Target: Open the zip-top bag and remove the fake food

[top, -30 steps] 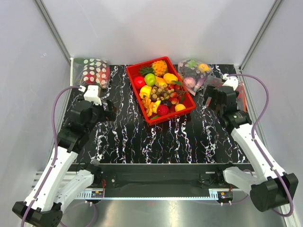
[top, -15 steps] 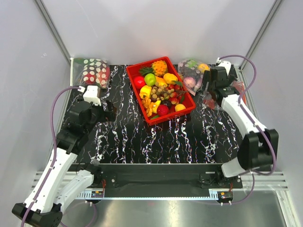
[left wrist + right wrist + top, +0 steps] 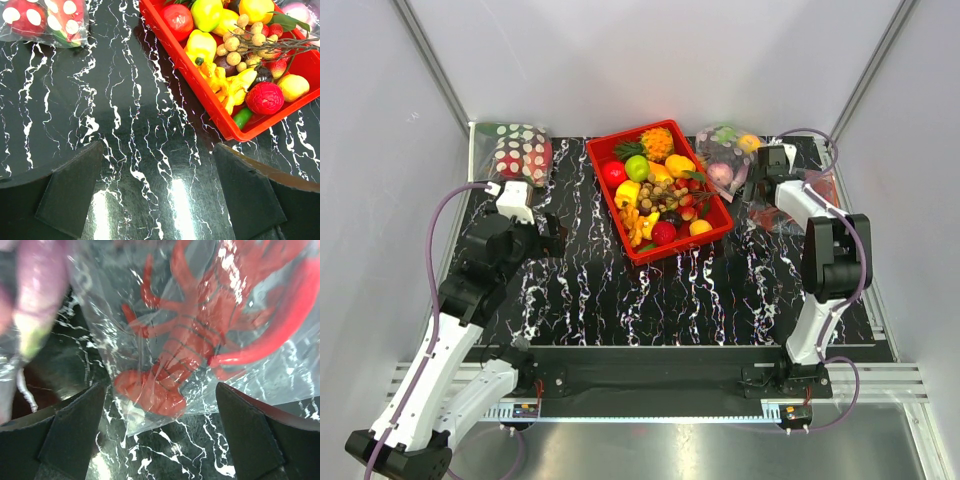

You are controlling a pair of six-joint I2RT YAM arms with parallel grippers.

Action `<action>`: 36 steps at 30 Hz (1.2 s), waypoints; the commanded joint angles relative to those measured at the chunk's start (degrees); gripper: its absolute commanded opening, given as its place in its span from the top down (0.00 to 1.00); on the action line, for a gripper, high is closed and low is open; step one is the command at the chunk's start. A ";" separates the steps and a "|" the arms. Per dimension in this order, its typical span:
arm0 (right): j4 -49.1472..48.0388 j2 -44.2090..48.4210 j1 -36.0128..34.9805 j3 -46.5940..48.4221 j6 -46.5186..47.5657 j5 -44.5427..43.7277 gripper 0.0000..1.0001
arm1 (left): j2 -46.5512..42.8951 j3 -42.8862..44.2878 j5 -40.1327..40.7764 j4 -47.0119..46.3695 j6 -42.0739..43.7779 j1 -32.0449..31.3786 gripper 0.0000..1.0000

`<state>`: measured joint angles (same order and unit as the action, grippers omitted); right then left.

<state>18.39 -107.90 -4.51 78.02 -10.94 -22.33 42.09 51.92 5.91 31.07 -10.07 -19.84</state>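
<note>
The zip-top bag (image 3: 150,390) is clear crinkly plastic lying on the black marble table at the far right, partly under my right arm in the top view (image 3: 767,214). Inside it are the red lobster (image 3: 185,345) and the long red chili (image 3: 280,320). The brown ball and the zip strip are not in view. My right gripper (image 3: 160,440) is open and hovers just above the bag's corner, with the lobster's tail between and beyond its fingers; it also shows in the top view (image 3: 758,192). My left gripper (image 3: 160,195) is open and empty over bare table at the left (image 3: 548,235).
A red tray (image 3: 720,228) full of fake fruit stands at the back centre, its corner close to my left gripper (image 3: 220,117). A clear bag of pastel fruits (image 3: 725,160) lies just left of my right gripper (image 3: 35,300). A white-dotted red bag (image 3: 520,150) lies at the back left.
My right arm has folded back and brought its gripper down over the zip-top bag. The left arm has not moved.
</note>
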 commanded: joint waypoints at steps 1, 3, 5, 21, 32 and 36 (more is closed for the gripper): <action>1.19 -2.04 0.73 3.80 -2.32 -0.78 0.02 | -0.43 0.99 -1.52 -2.33 0.57 -0.03 0.01; 2.08 -2.75 1.34 4.07 -2.77 -0.79 0.05 | -0.51 0.99 -1.69 -2.33 0.57 -0.03 0.01; 2.09 -3.20 2.05 3.63 -3.39 0.87 0.15 | -0.60 0.99 -1.96 -2.33 0.57 -0.03 0.01; 6.12 10.65 6.62 -4.35 -4.70 4.75 1.00 | -1.83 0.11 -0.90 -3.21 0.66 -0.03 0.01; 9.20 36.34 6.62 -16.84 -7.43 13.44 1.00 | -2.53 -0.06 -9.24 -7.06 -7.33 -0.20 0.01; 9.47 45.64 6.53 -18.86 -9.27 22.12 1.00 | -3.15 -1.56 -11.62 -12.25 -12.78 -1.95 0.01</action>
<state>28.21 -68.07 2.04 59.72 -18.06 -8.36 39.99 51.11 -1.32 26.37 -17.50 -20.40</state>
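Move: The lobster bag's middle lies about 8 cm to the right hand's right, 3 cm ahead and 5 cm below, its near-left corner almost under the open fingers. The vegetable bag sits some 12 cm ahead and 10 cm left, the red tray's middle about 29 cm left and 3 cm ahead, both similarly low. From the left hand, the lobster bag is roughly 24 cm ahead, 62 cm right and 22 cm below. Right hand dips, pinches the lobster bag, draws it 15 cm up and 12 cm back; left hand drifts right. ##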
